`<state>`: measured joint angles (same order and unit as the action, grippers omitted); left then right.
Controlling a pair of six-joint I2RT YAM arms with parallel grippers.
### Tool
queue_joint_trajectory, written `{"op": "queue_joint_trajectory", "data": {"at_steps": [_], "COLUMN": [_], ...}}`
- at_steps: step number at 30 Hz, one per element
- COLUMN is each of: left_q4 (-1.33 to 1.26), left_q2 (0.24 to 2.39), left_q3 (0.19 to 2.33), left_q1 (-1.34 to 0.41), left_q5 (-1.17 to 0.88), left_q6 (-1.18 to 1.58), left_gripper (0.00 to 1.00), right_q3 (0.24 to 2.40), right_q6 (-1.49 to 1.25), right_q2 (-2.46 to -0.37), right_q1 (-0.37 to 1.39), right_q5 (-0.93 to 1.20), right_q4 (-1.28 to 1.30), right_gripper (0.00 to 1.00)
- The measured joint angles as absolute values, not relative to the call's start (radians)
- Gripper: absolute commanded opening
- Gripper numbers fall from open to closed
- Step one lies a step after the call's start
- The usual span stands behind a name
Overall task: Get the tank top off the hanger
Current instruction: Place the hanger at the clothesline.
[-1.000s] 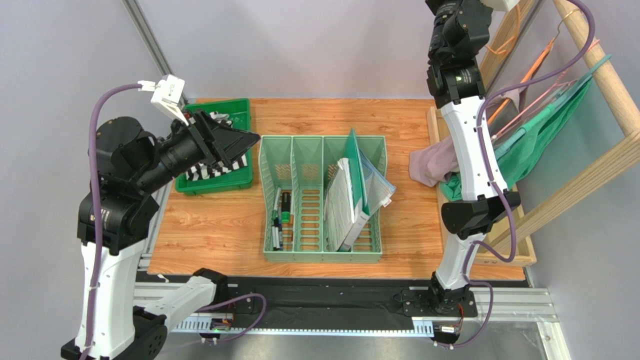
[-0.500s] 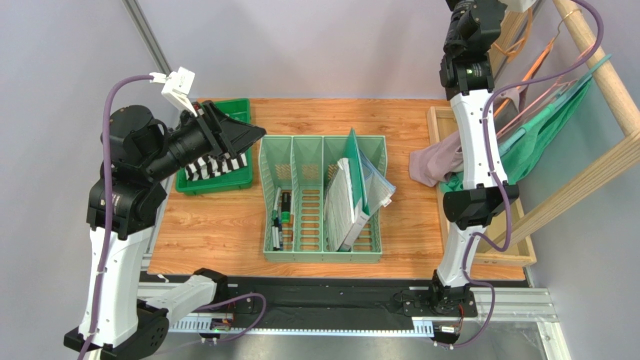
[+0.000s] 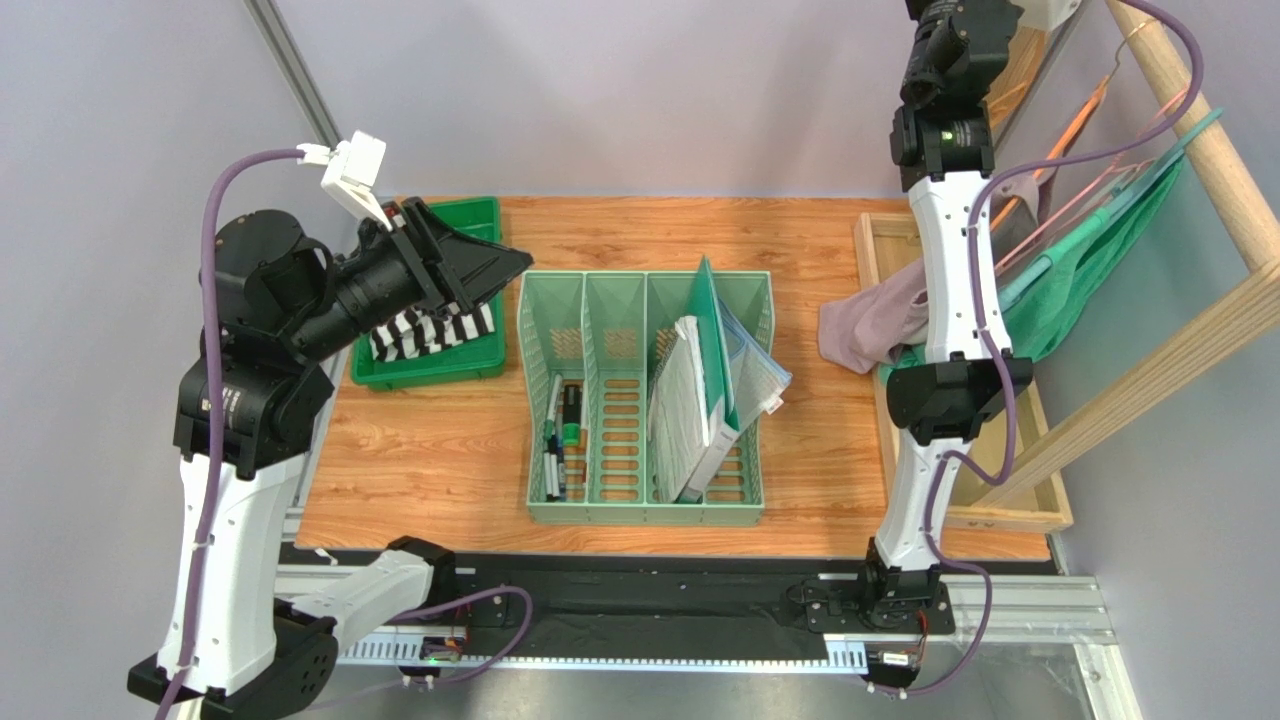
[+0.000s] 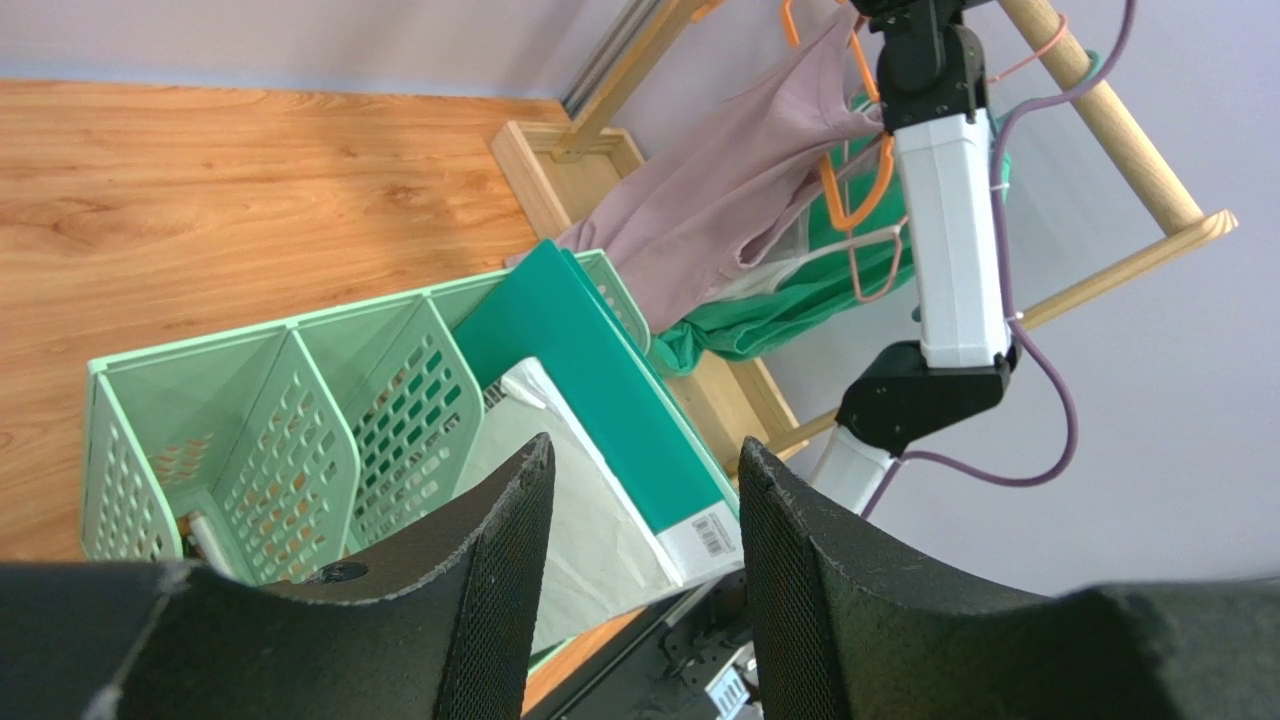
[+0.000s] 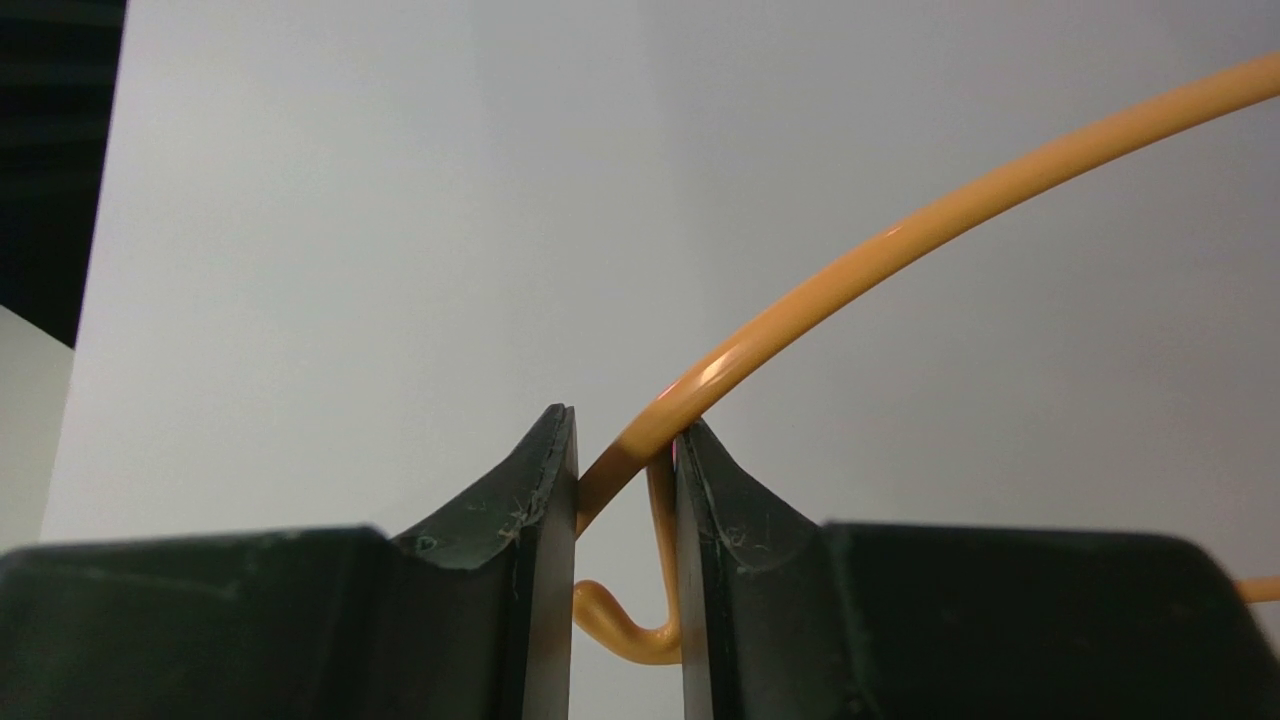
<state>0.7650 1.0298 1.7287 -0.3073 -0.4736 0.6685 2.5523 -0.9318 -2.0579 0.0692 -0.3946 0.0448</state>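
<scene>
A mauve tank top [image 3: 864,323] hangs from an orange wire hanger [image 3: 1052,143] at the right of the table, its lower part drooping beside the rack's base. In the left wrist view the tank top [image 4: 721,195] drapes off the hanger [image 4: 842,180] under the raised right arm. My right gripper [image 5: 624,435] is shut on another orange hanger's wire [image 5: 902,240], high up near the rack. My left gripper [image 3: 504,270] hovers open over the table's left part, pointing toward the organizer; nothing sits between its fingers [image 4: 646,458].
A wooden rack [image 3: 1202,135] stands at the right with a green garment [image 3: 1082,278] hanging on it. A green file organizer [image 3: 646,398] with folders and pens fills the table's middle. A green tray [image 3: 466,225] holding a striped item lies at the back left.
My right arm has sunk a little and swung slightly right with the other hanger in its grip. The left arm has shifted a little right; its jaws stay apart.
</scene>
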Motion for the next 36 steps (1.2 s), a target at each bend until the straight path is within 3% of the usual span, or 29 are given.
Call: {"op": "queue_joint_trajectory", "data": {"at_steps": [5,7,14,17,26,28,29,31,36], "left_q4": [0.765,0.765,0.764,0.763,0.748,0.741,0.735,0.722,0.691], "left_q2": [1.01,1.005,1.002,1.001,0.984,0.98,0.977,0.97,0.941], "left_q3": [1.719,1.719,1.717,1.709,1.653,1.64,1.632,1.612,1.545], "left_q1": [-0.307,-0.307,-0.307,-0.307,-0.307,-0.307,-0.307,-0.307,-0.307], "left_q5": [-0.474,-0.474,-0.475,-0.479,-0.492,-0.497,-0.501,-0.509,-0.527], "left_q6": [0.673,0.676,0.686,0.692,0.71,0.716,0.72,0.73,0.757], "left_gripper": [0.54,0.54,0.54,0.54,0.53,0.53,0.53,0.53,0.53], "right_q3": [2.553,2.553,2.553,2.552,2.437,2.4,2.383,2.354,2.347], "right_q6": [-0.946,-0.946,-0.96,-0.971,-0.981,-0.98,-0.98,-0.977,-0.913], "right_q2": [-2.085,-2.086,-2.086,-2.083,-1.926,-1.86,-1.832,-1.77,-1.673], "right_q1": [0.059,0.056,0.049,0.049,0.056,0.06,0.062,0.075,0.12], "right_q5": [-0.374,-0.367,-0.327,-0.306,-0.255,-0.239,-0.228,-0.201,-0.138], "right_q4": [0.073,0.079,0.104,0.136,0.372,0.427,0.44,0.482,0.574], "right_gripper": [0.0,0.04,0.5,0.63,0.73,0.76,0.85,0.9,0.94]}}
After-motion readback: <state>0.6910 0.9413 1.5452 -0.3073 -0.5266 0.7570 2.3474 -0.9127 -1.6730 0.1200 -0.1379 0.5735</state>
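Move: The orange hanger is still pinched near one end by the right hand. The clothesline rail it is going to runs about 20 cm to that hand's right, about level with its reach and some 5 cm above it. The mauve top hangs roughly 20 cm back, 8 cm right and 25 cm below the right hand. From the left hand, that part of the rail lies about 36 cm ahead, 60 cm right and 15 cm higher. The orange hanger is first eased down about 3 cm and slightly forward in the right hand's pinch; then the fingers open wide and let go of its bar. The right hand draws back some 13 cm and drifts about 6 cm left, away from the rail, dipping a little more before rising again, while its fingers tip down about 20 degrees and swing counter-clockwise. The empty left hand sinks about 3 cm. ##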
